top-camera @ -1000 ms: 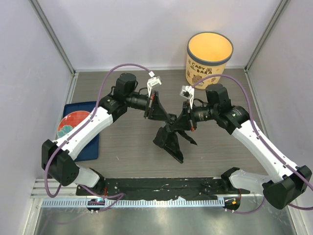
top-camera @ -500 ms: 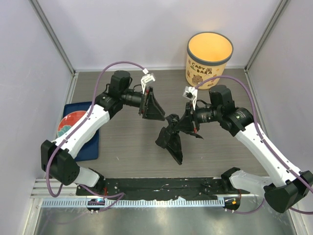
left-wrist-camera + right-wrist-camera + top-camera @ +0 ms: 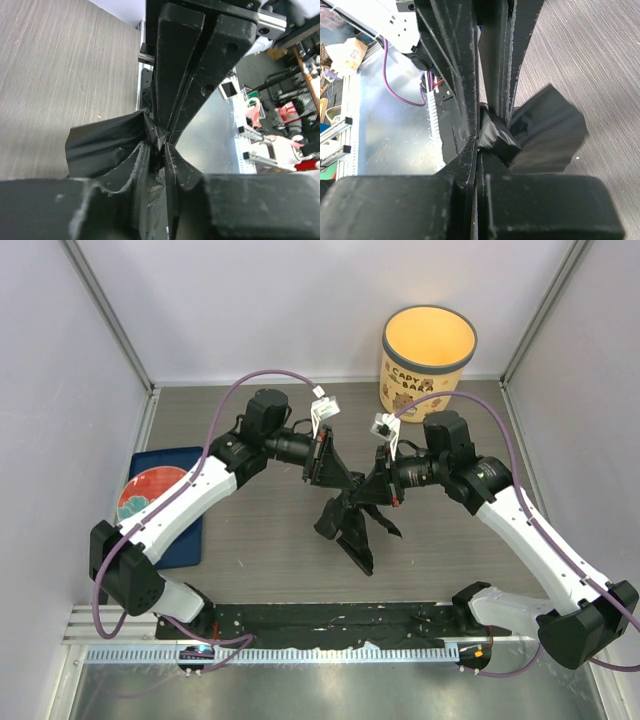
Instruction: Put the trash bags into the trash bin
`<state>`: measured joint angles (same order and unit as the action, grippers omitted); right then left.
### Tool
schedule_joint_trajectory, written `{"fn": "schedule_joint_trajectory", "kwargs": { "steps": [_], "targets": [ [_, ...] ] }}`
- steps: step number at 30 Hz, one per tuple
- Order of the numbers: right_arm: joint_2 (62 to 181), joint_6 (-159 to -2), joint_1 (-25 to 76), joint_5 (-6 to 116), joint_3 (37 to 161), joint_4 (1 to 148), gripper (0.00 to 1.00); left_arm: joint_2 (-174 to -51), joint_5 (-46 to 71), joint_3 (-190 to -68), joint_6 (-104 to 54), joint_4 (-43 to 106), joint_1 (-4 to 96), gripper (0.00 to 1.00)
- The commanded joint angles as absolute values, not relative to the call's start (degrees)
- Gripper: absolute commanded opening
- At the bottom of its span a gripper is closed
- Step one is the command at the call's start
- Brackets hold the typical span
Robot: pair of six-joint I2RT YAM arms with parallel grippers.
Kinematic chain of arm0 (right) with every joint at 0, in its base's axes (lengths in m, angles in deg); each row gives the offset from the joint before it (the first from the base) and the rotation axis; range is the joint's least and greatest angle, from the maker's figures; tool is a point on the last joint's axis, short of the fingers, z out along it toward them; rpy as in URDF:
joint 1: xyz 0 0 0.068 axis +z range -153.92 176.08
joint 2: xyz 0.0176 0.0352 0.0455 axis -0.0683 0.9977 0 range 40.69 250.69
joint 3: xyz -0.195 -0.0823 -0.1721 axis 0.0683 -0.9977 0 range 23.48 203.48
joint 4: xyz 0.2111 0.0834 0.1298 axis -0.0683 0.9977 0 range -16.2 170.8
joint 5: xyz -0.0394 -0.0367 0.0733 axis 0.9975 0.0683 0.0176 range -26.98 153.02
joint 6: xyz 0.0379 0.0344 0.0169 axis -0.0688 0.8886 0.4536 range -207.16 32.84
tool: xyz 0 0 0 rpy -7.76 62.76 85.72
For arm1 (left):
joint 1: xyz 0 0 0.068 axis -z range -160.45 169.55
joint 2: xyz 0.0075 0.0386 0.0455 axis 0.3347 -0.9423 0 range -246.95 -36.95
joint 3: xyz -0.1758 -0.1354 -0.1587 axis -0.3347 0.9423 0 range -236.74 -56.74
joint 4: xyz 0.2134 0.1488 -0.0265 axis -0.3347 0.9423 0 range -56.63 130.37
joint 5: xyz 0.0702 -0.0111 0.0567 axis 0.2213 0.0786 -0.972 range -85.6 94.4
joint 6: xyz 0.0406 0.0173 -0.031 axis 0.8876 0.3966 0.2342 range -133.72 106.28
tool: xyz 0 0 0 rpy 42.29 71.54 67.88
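A crumpled black trash bag [image 3: 350, 530] hangs above the table's middle between my two grippers. My right gripper [image 3: 368, 488] is shut on its top fold, and the bag bulges beside the jaws in the right wrist view [image 3: 550, 135]. My left gripper [image 3: 345, 480] meets it tip to tip from the left. In the left wrist view its jaws [image 3: 160, 145] are nearly together with black film [image 3: 100, 145] pinched between them. The cream-yellow capybara trash bin [image 3: 428, 350] stands upright and open at the back right, well clear of both grippers.
A blue tray [image 3: 185, 540] with a red plate [image 3: 148, 490] lies at the left edge. A black strip [image 3: 330, 625] runs along the near edge between the arm bases. Grey walls close in the sides and back.
The left gripper pulled back to the left half a second ago and has now returned to the bag's top beside the right gripper. The right gripper has kept hold of the bag.
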<state>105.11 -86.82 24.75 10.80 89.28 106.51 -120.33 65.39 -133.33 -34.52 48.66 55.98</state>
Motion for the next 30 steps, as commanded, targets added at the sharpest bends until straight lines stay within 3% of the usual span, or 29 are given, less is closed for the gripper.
{"fn": "schedule_joint_trajectory", "kwargs": {
  "steps": [1,2,14,30],
  "targets": [
    [104.94,-86.19,24.91,9.94,91.33,103.77,0.01,-120.36,62.85,-135.66,-34.64,48.04,56.29,0.14],
    [104.85,-86.28,24.91,9.94,91.41,104.03,0.01,-120.36,62.32,-135.75,-34.38,48.74,56.29,0.0],
    [102.13,-86.9,24.74,10.55,90.63,105.61,0.01,-119.66,56.26,-136.63,-22.33,62.1,54.97,0.0],
    [100.37,-86.9,24.03,9.15,90.36,106.49,0.01,-120.8,53.88,-135.66,-17.41,66.42,52.43,0.0]
  ]
}}
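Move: The left hand, fingers partly open, is right at the trash bag's twisted neck, within about 1 cm of where it will pinch. The bag's body hangs some 12 cm below that hand and roughly 2 cm back. The bin stands about 45 cm ahead, 18 cm to the right, its middle some 18 cm lower. The right hand already holds the neck; the spot the left hand goes for lies about 1 cm to its left. Downward goes the left hand, about 4 cm, after first shutting its fingers at the bag's neck beside the right fingertips; it also draws some 2 cm left and 2 cm forward, its fingertips dipping about 10 degrees, and ends clear of the neck. The right hand keeps its pinch and nearly stays in place, rising barely a centimetre at the end. ##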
